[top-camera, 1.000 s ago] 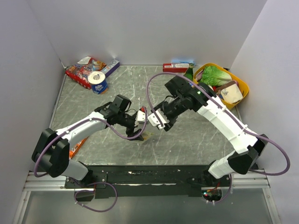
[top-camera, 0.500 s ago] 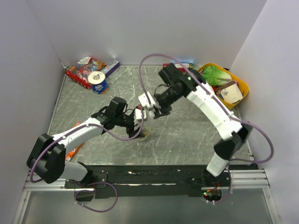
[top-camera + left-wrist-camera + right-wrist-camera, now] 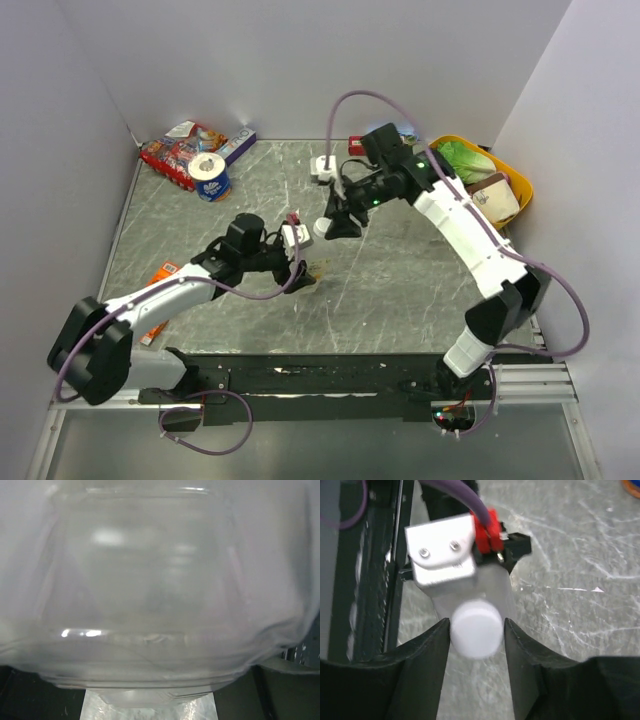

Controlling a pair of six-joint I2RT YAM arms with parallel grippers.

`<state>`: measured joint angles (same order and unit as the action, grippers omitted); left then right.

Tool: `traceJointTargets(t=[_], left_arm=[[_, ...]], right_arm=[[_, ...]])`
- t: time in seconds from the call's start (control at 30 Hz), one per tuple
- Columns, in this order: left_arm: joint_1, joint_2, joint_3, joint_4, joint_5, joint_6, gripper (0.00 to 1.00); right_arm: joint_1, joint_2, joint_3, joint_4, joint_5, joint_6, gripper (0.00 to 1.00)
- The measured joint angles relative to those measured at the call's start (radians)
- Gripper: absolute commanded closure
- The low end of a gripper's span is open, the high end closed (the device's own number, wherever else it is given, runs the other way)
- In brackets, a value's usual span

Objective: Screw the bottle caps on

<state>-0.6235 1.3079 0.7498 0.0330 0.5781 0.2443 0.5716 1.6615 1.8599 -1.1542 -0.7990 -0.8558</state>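
A small clear bottle with a yellow label (image 3: 315, 271) is held just above the table's middle, with my left gripper (image 3: 302, 262) shut on it. In the left wrist view the bottle's clear wall (image 3: 150, 605) fills the frame and hides the fingers. My right gripper (image 3: 323, 227) hovers a little behind and to the right of the bottle, apart from it. It is shut on a plain white bottle cap (image 3: 476, 629), which sits blurred between the two dark fingertips (image 3: 436, 645). Other caps and bottles are out of view.
A blue-and-white tub and red snack packs (image 3: 177, 151) lie at the back left. A yellow basket (image 3: 520, 184) with greens stands at the back right, a green bottle (image 3: 404, 156) beside it. An orange packet (image 3: 160, 299) lies near the left arm.
My right gripper has drawn back from the bottle in the left gripper, moving up and toward the back with the white cap. The left gripper with the bottle has shifted slightly.
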Motion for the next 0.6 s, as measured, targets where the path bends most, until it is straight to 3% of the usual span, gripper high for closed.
traceJointTargets(t=[0.07,0.13,0.23,0.47,0.6], left_arm=[[0.003,-0.037,-0.013,0.033,-0.001,-0.02,0.99],[0.007,-0.074,-0.017,0.058,-0.001,-0.04,0.99],[0.009,-0.092,-0.017,0.089,0.0,-0.069,0.99],[0.009,-0.092,-0.024,0.09,0.0,-0.106,0.99],[0.009,-0.092,-0.024,0.089,0.001,-0.109,0.99]], right_arm=[[-0.025,-0.039,-0.037,0.039,-0.021,0.076,0.33],[-0.044,-0.055,-0.054,0.061,-0.051,0.136,0.14],[-0.051,-0.057,-0.093,0.127,-0.097,0.238,0.02],[-0.051,-0.056,-0.164,0.279,-0.153,0.459,0.01],[-0.051,-0.057,-0.171,0.398,-0.173,0.551,0.1]])
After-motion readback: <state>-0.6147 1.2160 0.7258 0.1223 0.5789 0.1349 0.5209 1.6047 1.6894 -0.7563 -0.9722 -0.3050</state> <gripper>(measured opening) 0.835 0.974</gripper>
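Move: The white cap, already on the bottle, sits between the right fingers, practically at the hand point. The bottle's body hangs below it, from the right hand about 4 cm back, 5 cm to the left and 12 cm lower, leaning with its top to the right. The left fingers already grip that body around its middle, level with their hand point; from the left hand the cap is roughly 4 cm ahead, 5 cm right and 11 cm up. The cap is let go: the right fingers spread from about half open to nearly fully open around it, while that hand rolls and tilts some 25 degrees, its fingers coming a little nearer level. It first hovers almost in place, then drifts about 2 cm up and left. The left hand keeps its grip on the bottle and lifts it about 4 cm early on, then holds still. ##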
